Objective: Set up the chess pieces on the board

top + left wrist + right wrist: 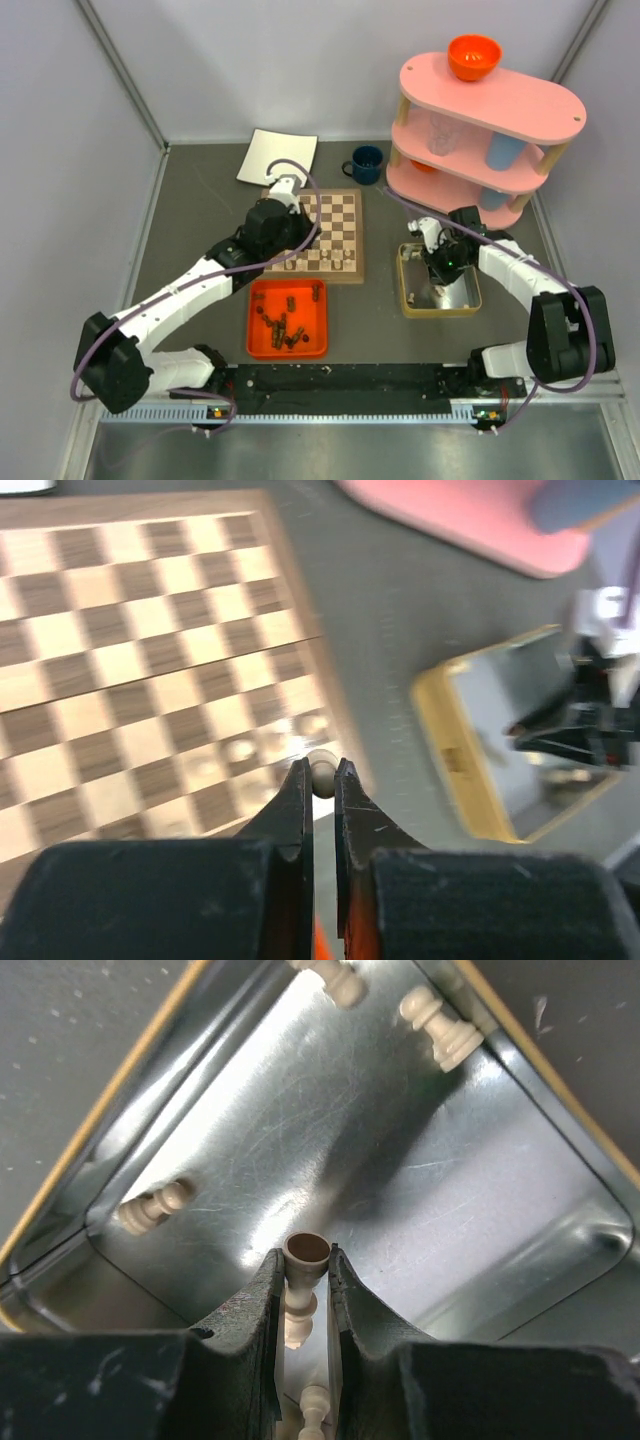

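Note:
The board (335,215) lies mid-table with several pale chess pieces (322,262) along its near rows. My left gripper (305,243) hovers over the board's near part. In the left wrist view the gripper (320,770) is shut on a pale round-headed piece (322,776) above the board's (150,660) near right edge. My right gripper (445,268) is down inside the metal tin (405,290). In the right wrist view the gripper (305,1257) is shut on a pale piece (307,1248) held base-up. More pale pieces (155,1207) lie in the tin (420,1160).
A red tray (255,342) with several dark pieces (283,322) sits in front of the board. A blue mug (366,164) and a white sheet (277,155) lie behind it. A pink tiered shelf (520,100) with an orange bowl (473,56) stands back right.

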Controlling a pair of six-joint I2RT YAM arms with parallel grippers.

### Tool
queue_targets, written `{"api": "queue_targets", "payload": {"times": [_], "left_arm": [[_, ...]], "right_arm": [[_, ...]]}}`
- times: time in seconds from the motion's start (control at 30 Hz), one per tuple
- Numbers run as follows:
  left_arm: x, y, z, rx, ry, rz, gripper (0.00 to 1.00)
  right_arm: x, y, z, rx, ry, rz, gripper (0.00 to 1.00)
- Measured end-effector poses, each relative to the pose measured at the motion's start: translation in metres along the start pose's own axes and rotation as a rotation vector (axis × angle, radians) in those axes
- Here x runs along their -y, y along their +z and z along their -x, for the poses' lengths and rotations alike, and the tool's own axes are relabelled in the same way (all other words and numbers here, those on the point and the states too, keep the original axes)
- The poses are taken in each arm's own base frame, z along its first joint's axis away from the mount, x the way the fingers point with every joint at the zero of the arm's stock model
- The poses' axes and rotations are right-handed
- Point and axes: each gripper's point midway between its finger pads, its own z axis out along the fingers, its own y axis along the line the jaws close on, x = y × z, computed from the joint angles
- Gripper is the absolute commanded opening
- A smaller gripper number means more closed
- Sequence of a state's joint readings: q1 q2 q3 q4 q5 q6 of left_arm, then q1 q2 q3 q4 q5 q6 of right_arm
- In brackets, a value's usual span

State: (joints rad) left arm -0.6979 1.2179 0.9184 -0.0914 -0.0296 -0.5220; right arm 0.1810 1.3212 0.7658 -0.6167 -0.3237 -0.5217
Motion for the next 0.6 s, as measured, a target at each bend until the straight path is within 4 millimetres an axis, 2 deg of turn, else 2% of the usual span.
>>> {"api": "queue_targets", "payload": {"times": [0.07,0.17,0.23,0.4,0.6], "left_arm": [[-0.031,-0.002,-0.006,-0.014,0.021,0.090,0.00],[-0.067,-0.004,-0.019,-0.061,0.062,0.196,0.00],[-0.080,-0.003,-0.026,-0.093,0.089,0.233,0.00],[-0.102,0.006,-0.041,-0.161,0.143,0.296,0.00],[-0.112,0.018,-0.051,-0.240,0.185,0.322,0.00]], "right_arm": [[0.002,0.006,-0.007,-0.039,0.018,-0.002,0.24],[0.004,0.012,-0.017,-0.085,0.042,-0.007,0.56],[0.005,0.011,-0.018,-0.095,0.050,-0.016,0.65],[0.008,0.006,-0.015,-0.077,0.046,-0.038,0.66],[0.010,-0.002,-0.007,-0.038,0.033,-0.064,0.67]]}}
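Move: The left hand holds a white pawn about 18 cm over the board. Its likely square, the next free one in the pawn row, lies some 4 cm ahead and 6 cm left. The nearest standing pawn is 4 cm ahead and 4 cm left, and the orange tray is 12 cm back and 9 cm left. The right hand grips a hollow-ended piece; its spot on the tray floor is 3 cm below, 1 cm back and right. A loose piece lies 2 cm back and 7 cm left. Leftward first, then mostly down, the left hand carries its still-pinched pawn about 10 cm lower, 7 cm left and a little forward over the near part of the board, while the wrist tips some 25 degrees to point the fingers more steeply down. The right hand sinks about 2 cm in the tray, opens its fingers to let go of the hollow-ended piece, and rises back nearly as far. ##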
